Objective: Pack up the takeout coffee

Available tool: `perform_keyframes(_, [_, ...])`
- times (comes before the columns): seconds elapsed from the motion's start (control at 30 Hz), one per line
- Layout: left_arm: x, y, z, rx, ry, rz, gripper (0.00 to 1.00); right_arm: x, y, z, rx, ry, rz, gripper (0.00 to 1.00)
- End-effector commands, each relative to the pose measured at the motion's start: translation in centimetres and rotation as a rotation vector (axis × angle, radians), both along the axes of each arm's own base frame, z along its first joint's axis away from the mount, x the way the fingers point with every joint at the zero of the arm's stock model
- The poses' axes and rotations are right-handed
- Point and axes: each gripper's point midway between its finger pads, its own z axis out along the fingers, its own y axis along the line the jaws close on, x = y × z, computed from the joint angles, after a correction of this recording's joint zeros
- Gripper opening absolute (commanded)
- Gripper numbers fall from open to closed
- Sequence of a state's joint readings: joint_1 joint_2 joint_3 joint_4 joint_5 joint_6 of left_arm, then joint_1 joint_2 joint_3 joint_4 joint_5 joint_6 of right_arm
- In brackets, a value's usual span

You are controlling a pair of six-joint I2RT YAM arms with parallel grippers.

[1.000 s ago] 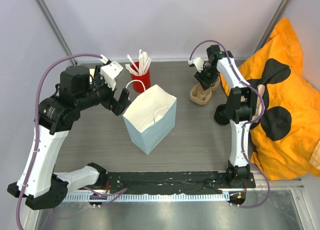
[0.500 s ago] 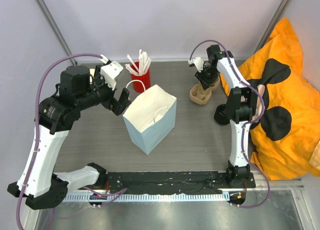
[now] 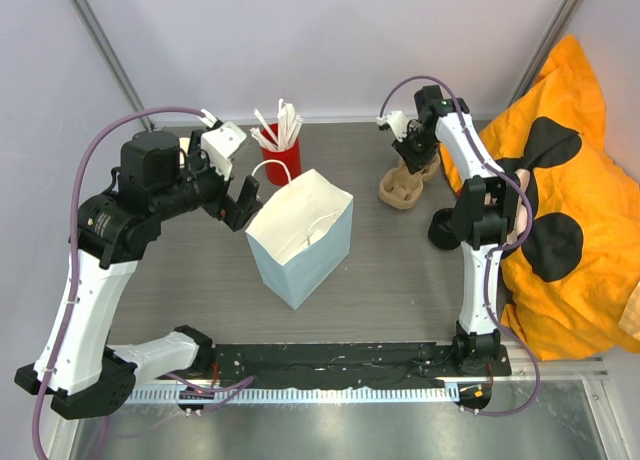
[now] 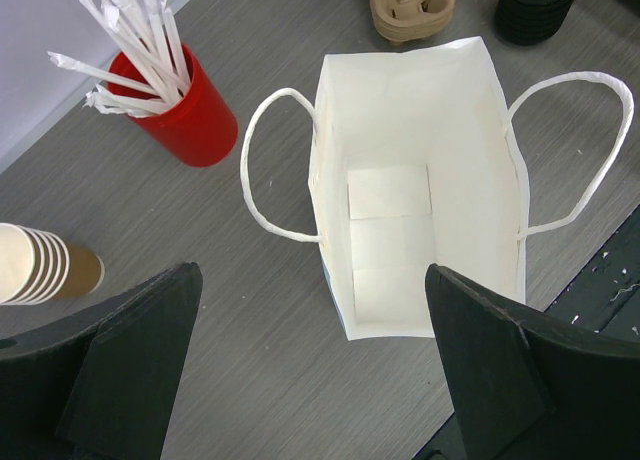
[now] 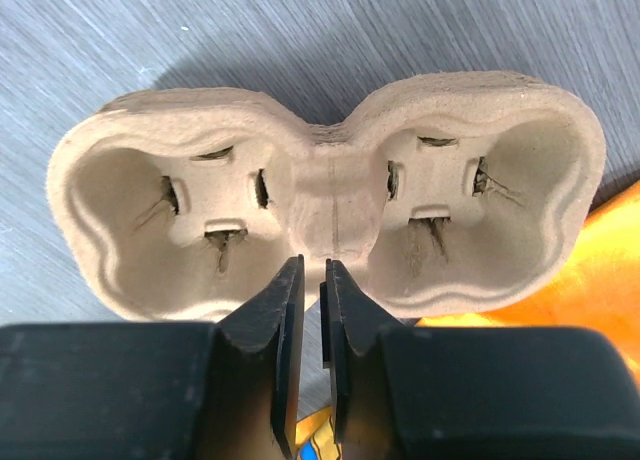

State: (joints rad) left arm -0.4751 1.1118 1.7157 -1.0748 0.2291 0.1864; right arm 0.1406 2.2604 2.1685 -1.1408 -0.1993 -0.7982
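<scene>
The takeout coffee (image 4: 45,268) shows best in the left wrist view, as tan paper cups with white insides nested in a stack at the far left. A moulded cardboard cup carrier (image 3: 400,187) with two wells sits at the back right. My right gripper (image 5: 312,265) (image 3: 410,158) is nearly shut above the cup carrier (image 5: 330,210), at its narrow middle. My left gripper (image 4: 310,271) (image 3: 240,200) hangs wide open with nothing in it, above the left side of the open white paper bag (image 3: 300,235).
A red cup of white sticks (image 3: 281,152) stands behind the bag (image 4: 420,180). A stack of black lids (image 3: 443,230) lies by the right arm, and an orange cloth with black spots (image 3: 570,230) fills the right side.
My right gripper's jaws have closed in on the carrier's middle, and the right wrist has shifted slightly toward the back. The left arm has not moved.
</scene>
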Motion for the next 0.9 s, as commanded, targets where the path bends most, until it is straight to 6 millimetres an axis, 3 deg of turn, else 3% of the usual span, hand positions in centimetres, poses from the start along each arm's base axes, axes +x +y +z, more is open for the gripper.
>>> perform_keyframes(0.0, [-0.1, -0.1, 0.9, -0.032, -0.020, -0.003, 1.00, 0.1, 0.7, 4.8, 0.025, -0.099, 0.009, 0.19])
perform_keyframes(0.03, [-0.2, -0.2, 0.9, -0.033, -0.019, -0.006, 1.00, 0.1, 0.7, 4.7, 0.025, -0.096, 0.009, 0.20])
perform_keyframes(0.1, [-0.2, -0.2, 0.9, -0.036, -0.019, -0.005, 1.00, 0.1, 0.7, 4.3, 0.023, -0.088, 0.010, 0.33])
perform_keyframes(0.27, [-0.2, -0.1, 0.9, -0.034, -0.020, -0.002, 1.00, 0.3, 0.7, 2.3, 0.017, -0.053, 0.008, 0.52])
perform_keyframes(0.63, [0.0, -0.2, 0.7, -0.029, -0.014, -0.003, 1.00, 1.2, 0.9, -0.3, 0.020, -0.025, -0.003, 0.57])
perform_keyframes(0.87, [0.2, -0.3, 0.6, -0.028, -0.009, -0.003, 1.00, 1.3, 1.1, -1.1, 0.027, -0.015, -0.008, 0.53])
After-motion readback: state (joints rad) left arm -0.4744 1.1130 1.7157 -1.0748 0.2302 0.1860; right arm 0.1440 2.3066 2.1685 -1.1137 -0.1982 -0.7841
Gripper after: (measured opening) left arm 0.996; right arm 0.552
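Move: The right hand's nearly shut fingertips hover just above the near edge of the cup holder's narrow waist; the holder's middle is about 1 cm ahead of them, 1 cm to the left and some 3 cm below. From that hand the black lids stand roughly 11 cm back and 8 cm to the right, the paper bag about 15 cm back and 23 cm to the left. The cup holder lies some 26 cm ahead of the left hand, 37 cm to its right and 31 cm below. Barely rising at first, the right hand spreads its nearly shut fingers to a bit over half open above the cup holder's waist, then sinks about 2.5 cm, easing very slightly forward. The fingers stay open and point steeply down, ending one on each side of the narrow middle without closing on it. ##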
